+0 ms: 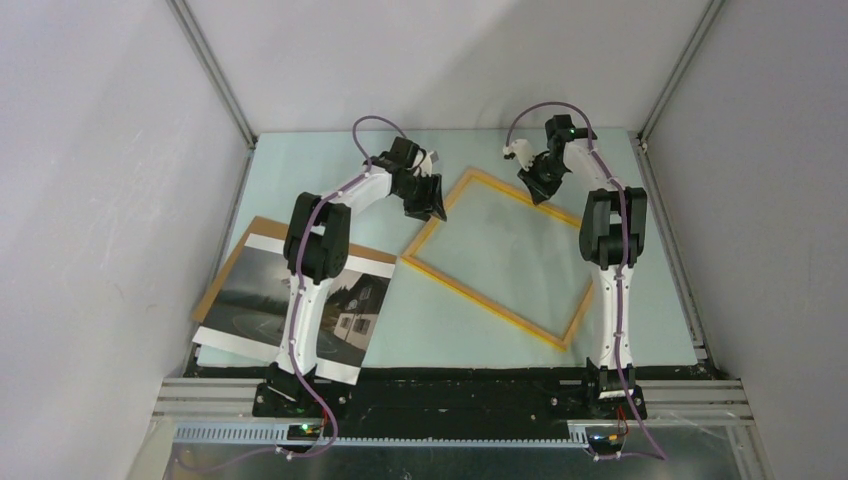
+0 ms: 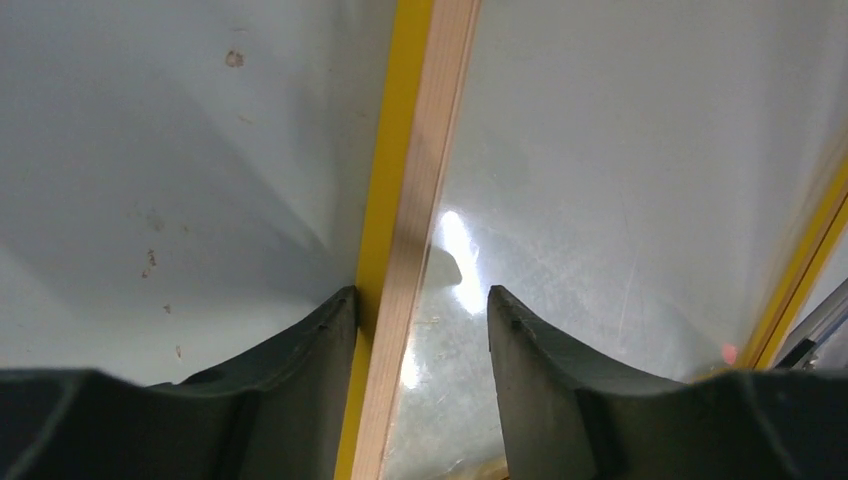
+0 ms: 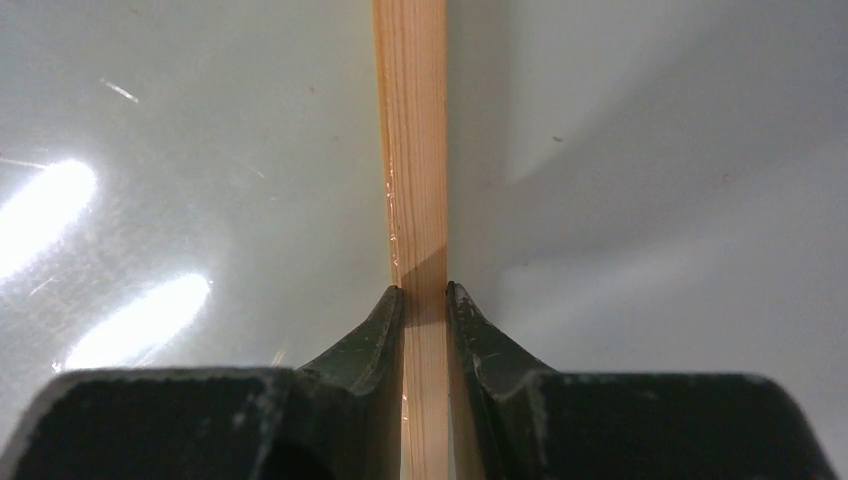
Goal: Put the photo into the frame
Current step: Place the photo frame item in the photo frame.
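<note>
The frame (image 1: 480, 300) lies slanted in the middle of the table, thin yellow-orange edges around a clear pane. My left gripper (image 1: 431, 204) is at its far left edge. In the left wrist view this gripper (image 2: 420, 310) straddles the frame's edge (image 2: 405, 200), open; the left finger touches the yellow side and the right finger stands off over the pane. My right gripper (image 1: 538, 190) is at the frame's far right edge. The right wrist view shows it (image 3: 425, 295) shut on the wooden edge (image 3: 410, 130). The photo (image 1: 250, 300) lies flat at the near left, partly under my left arm.
A brown backing board (image 1: 232, 262) lies beneath the photo, showing at its left and far sides. Grey walls with metal rails (image 1: 215, 75) enclose the pale green table (image 1: 640, 300). Both arm bases sit on the black strip (image 1: 450, 385) at the near edge.
</note>
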`<state>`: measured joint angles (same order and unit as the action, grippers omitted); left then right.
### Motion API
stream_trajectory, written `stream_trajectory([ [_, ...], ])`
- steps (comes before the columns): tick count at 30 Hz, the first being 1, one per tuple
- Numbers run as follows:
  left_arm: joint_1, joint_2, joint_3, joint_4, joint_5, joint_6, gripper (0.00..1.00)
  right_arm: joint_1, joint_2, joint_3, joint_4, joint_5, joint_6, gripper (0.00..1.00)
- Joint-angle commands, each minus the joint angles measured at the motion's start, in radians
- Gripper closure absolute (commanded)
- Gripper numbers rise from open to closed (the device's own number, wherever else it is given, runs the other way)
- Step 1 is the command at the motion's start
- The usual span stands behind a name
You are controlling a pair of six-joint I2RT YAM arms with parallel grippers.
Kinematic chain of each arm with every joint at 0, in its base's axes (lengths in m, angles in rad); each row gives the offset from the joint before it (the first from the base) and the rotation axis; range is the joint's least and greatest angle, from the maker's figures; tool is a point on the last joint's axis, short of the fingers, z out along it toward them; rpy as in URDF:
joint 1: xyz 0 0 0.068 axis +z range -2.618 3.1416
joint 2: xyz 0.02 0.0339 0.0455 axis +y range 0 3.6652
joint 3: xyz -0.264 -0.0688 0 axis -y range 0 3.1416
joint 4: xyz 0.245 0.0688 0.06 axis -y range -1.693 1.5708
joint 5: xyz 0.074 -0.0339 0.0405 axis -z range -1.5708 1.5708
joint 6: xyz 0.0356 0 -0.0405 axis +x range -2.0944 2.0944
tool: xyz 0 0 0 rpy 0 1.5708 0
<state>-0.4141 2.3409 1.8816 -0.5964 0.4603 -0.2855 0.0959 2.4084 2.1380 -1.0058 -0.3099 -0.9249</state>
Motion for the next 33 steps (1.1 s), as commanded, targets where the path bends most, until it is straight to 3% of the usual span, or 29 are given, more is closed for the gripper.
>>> stream_trajectory([
  [1, -0.063, -0.001, -0.039, -0.043, 0.034, -0.092, 0.47, 0.04, 0.037, 0.044, 0.094, -0.066, 0.007, 1.0],
  [8, -0.081, -0.004, -0.05, -0.043, -0.034, -0.133, 0.58, 0.057, 0.044, 0.053, 0.099, -0.053, 0.014, 1.0],
  [17, -0.078, -0.025, -0.069, -0.042, 0.005, -0.13, 0.81, 0.053, 0.027, 0.032, 0.102, -0.044, 0.017, 1.0],
  [33, -0.017, -0.043, -0.047, -0.041, 0.117, -0.083, 0.99, 0.042, 0.02, -0.001, 0.121, -0.032, 0.019, 1.0],
])
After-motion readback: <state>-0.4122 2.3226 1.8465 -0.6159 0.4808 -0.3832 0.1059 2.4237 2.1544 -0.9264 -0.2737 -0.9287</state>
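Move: The picture frame's left side runs between the open left fingers, its middle about 2 cm ahead, 1 cm left and 1 cm lower; the frame's far-left corner is some 14 cm ahead and 9 cm right. The photo's middle lies roughly 23 cm back and 35 cm left. The right fingers already grip the far side; from them the left side's middle is about 3 cm back and 29 cm left, the far-left corner 9 cm ahead and 18 cm left. The left fingers close on the frame's left side and pinch it, the hand first sinking about half a centimetre, then drawing back some 1.5 cm towards the base as its wrist tips a few degrees. Meanwhile the right hand keeps its pinch on the far side and carries it forward about 2.5 cm, quickly at first and then easing off, its fingertips tilting some 5 degrees outward. ##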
